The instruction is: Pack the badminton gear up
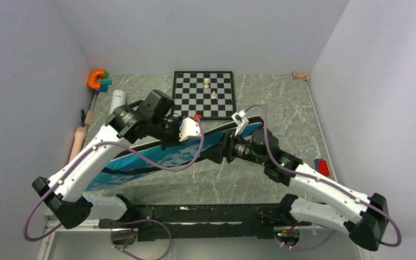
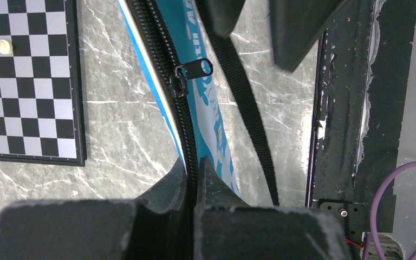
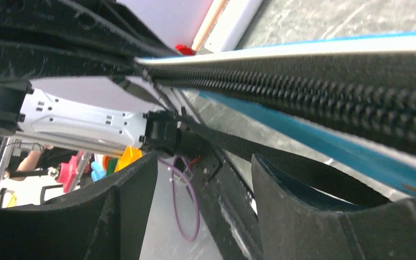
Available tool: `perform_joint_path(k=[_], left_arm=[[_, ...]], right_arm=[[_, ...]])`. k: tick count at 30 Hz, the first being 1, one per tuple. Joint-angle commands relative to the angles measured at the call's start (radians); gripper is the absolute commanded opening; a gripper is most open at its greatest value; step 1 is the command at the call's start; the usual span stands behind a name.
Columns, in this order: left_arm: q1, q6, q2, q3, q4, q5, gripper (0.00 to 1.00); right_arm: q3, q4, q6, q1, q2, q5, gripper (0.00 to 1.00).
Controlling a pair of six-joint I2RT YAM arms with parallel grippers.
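The blue "SPORT" bag point(image 1: 141, 157) lies slanted across the table, its far edge lifted. My left gripper point(image 1: 174, 136) is shut on the bag's black zipper edge point(image 2: 187, 124); in the left wrist view the gripper point(image 2: 195, 169) pinches it just below the zipper pull point(image 2: 195, 69). My right gripper point(image 1: 219, 151) is open beside the bag's right part; in the right wrist view the gripper point(image 3: 203, 161) has the zipper point(image 3: 325, 92) above it and the black strap point(image 3: 281, 157) passing by its right finger. The white tube point(image 1: 117, 100) lies at the back left. Rackets and shuttlecocks are out of view.
A chessboard point(image 1: 204, 95) with a few pieces lies at the back centre. A tan rolling pin point(image 1: 78, 142) and an orange-green toy point(image 1: 97, 79) are along the left wall. A red-blue brick point(image 1: 320, 166) sits at the right. A wooden piece point(image 1: 299, 75) lies in the far right corner.
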Motion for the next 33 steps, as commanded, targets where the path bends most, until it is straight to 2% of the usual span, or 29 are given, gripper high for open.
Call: perform_joint_path(k=[1, 9, 15, 23, 33], left_arm=[[0.0, 0.023, -0.02, 0.071, 0.014, 0.082, 0.0], [-0.005, 0.058, -0.046, 0.043, -0.026, 0.127, 0.0], [-0.005, 0.067, -0.06, 0.029, -0.028, 0.131, 0.0], [-0.006, 0.077, -0.064, 0.025, -0.038, 0.127, 0.0], [-0.015, 0.093, -0.068, -0.002, -0.039, 0.095, 0.0]], right_arm=[[0.03, 0.24, -0.031, 0.003, 0.074, 0.031, 0.66], [-0.007, 0.508, 0.043, -0.011, 0.181, 0.0, 0.62], [-0.004, 0.569, 0.08, -0.021, 0.216, -0.024, 0.54], [-0.006, 0.604, 0.116, -0.022, 0.245, -0.058, 0.31], [-0.021, 0.536, 0.11, -0.043, 0.161, -0.041, 0.01]])
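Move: The zip pull on the bag's upper edge lies about 3 cm forward, 3 cm left and 2 cm above the open right hand. The bag's free end is some 14 cm to the right hand's right and 7 cm forward. The loose strap runs just under it, roughly 1 cm forward, 1 cm left and 2 cm down. The chessboard's middle lies about 30 cm straight ahead, 20 cm below. From the left hand, the pull is about 6 cm right, level fore and aft, 1 cm above. The zip pull is closed on by the right hand, which slides in leftward and forward about 5 cm towards the pull and the left fingers, then rises some 3 cm while its fingertips tip up to nearly level. Its wide-open fingers shut almost fully, pinching at the zip slider. The left hand keeps its grip on the bag edge, easing back about 1 cm. ##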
